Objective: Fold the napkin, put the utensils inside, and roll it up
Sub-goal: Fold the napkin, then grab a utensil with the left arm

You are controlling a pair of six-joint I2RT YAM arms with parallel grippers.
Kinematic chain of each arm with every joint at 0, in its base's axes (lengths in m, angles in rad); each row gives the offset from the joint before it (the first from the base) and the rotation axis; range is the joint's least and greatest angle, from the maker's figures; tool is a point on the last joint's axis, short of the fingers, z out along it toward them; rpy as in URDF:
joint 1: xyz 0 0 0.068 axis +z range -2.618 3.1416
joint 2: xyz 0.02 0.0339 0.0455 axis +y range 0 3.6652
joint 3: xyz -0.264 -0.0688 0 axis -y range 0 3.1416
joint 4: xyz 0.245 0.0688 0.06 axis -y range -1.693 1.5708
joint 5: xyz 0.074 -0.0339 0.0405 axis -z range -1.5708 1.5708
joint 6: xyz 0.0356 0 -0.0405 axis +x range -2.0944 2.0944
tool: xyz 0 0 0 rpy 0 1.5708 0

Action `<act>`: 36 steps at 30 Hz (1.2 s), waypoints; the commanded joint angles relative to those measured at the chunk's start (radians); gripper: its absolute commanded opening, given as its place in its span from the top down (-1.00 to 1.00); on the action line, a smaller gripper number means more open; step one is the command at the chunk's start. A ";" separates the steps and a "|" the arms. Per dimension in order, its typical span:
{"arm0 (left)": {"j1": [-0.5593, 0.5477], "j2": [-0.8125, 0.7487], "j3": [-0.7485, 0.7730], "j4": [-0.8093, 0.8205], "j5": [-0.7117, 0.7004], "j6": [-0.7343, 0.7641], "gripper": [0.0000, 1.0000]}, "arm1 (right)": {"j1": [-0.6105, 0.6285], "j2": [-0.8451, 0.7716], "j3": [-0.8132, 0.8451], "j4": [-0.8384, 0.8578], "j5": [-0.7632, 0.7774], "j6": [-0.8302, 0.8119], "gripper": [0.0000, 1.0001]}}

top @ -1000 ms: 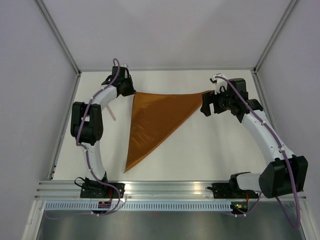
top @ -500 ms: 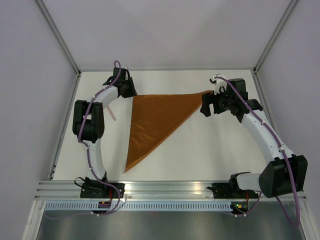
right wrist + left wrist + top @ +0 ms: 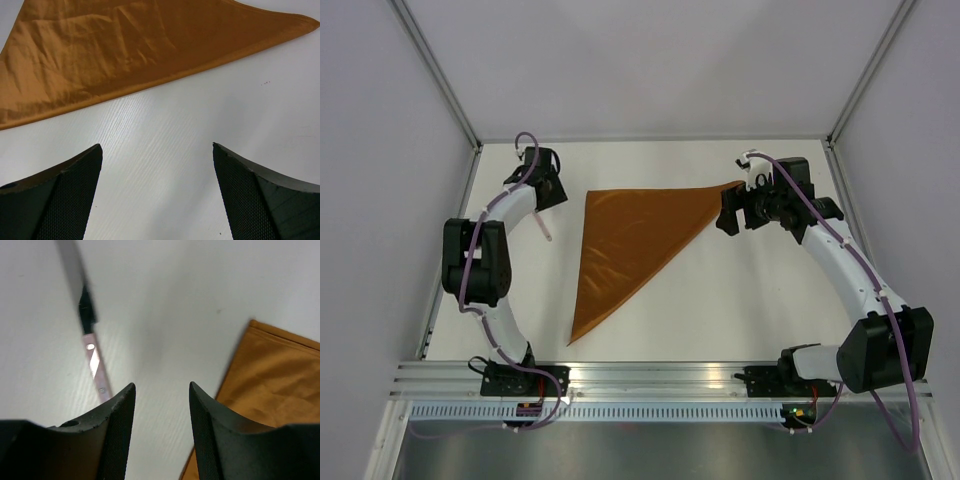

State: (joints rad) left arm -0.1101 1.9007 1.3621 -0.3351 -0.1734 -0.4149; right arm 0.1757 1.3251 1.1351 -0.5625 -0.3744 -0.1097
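The rust-brown napkin (image 3: 630,235) lies flat on the white table, folded into a triangle with its long point toward the near edge. It also shows in the wrist views, as napkin (image 3: 270,375) and napkin (image 3: 125,45). My left gripper (image 3: 556,196) hovers left of the napkin's far-left corner, open with only bare table between its jaws (image 3: 161,385). A slim silvery utensil (image 3: 542,226) lies on the table just left of it (image 3: 95,365). My right gripper (image 3: 728,215) stands open beside the napkin's right corner, nothing between its fingers (image 3: 156,146).
White table (image 3: 740,300) bordered by a metal frame, grey walls on three sides. Both arm bases sit on the rail at the near edge.
My left gripper has opened, released the napkin's far-left corner and drawn back to the left. The corner now lies flat. The right arm has barely moved.
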 commanded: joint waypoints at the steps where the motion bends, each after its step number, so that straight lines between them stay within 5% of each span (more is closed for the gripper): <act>1: 0.047 -0.098 -0.063 -0.044 -0.127 -0.097 -0.04 | 0.010 0.006 0.006 -0.011 -0.049 0.002 -0.92; 22: 0.096 0.096 0.023 -0.160 -0.144 -0.159 0.03 | 0.045 0.011 0.005 -0.017 -0.066 0.001 -0.90; 28: 0.104 0.158 0.080 -0.205 -0.100 -0.133 0.41 | 0.045 0.008 0.002 -0.016 -0.064 -0.004 -0.90; 32: 0.107 0.178 0.085 -0.232 -0.072 -0.114 0.95 | 0.045 0.008 0.000 -0.016 -0.064 -0.002 -0.90; 36: 0.107 0.156 0.069 -0.228 -0.048 -0.084 0.95 | 0.045 0.011 0.000 -0.017 -0.064 -0.004 -0.90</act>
State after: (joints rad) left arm -0.0082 2.0407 1.4319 -0.5076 -0.2768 -0.5335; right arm 0.2169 1.3315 1.1351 -0.5842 -0.4225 -0.1097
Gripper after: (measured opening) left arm 0.049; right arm 0.952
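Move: The left hand, half open and empty, has the knife handle some 6 cm to its left, 2 cm back and about 6 cm below. The knife blade runs on from there, its middle about 7 cm ahead and 12 cm left of the hand; the napkin's far-left corner is roughly 7 cm ahead and 8 cm to the right. From the right hand the knife handle lies around 52 cm left, 9 cm ahead and 18 cm below. Leftward and a little back, away from the napkin corner, the left hand swings about 6 cm until it is over the knife, turning some 15 degrees counter-clockwise, then sinks about 6 cm to the table as its fingers tip steeper. Easing slightly forward, it closes its fingers and pinches the knife handle. The open right hand drifts about 2 cm left and back. ##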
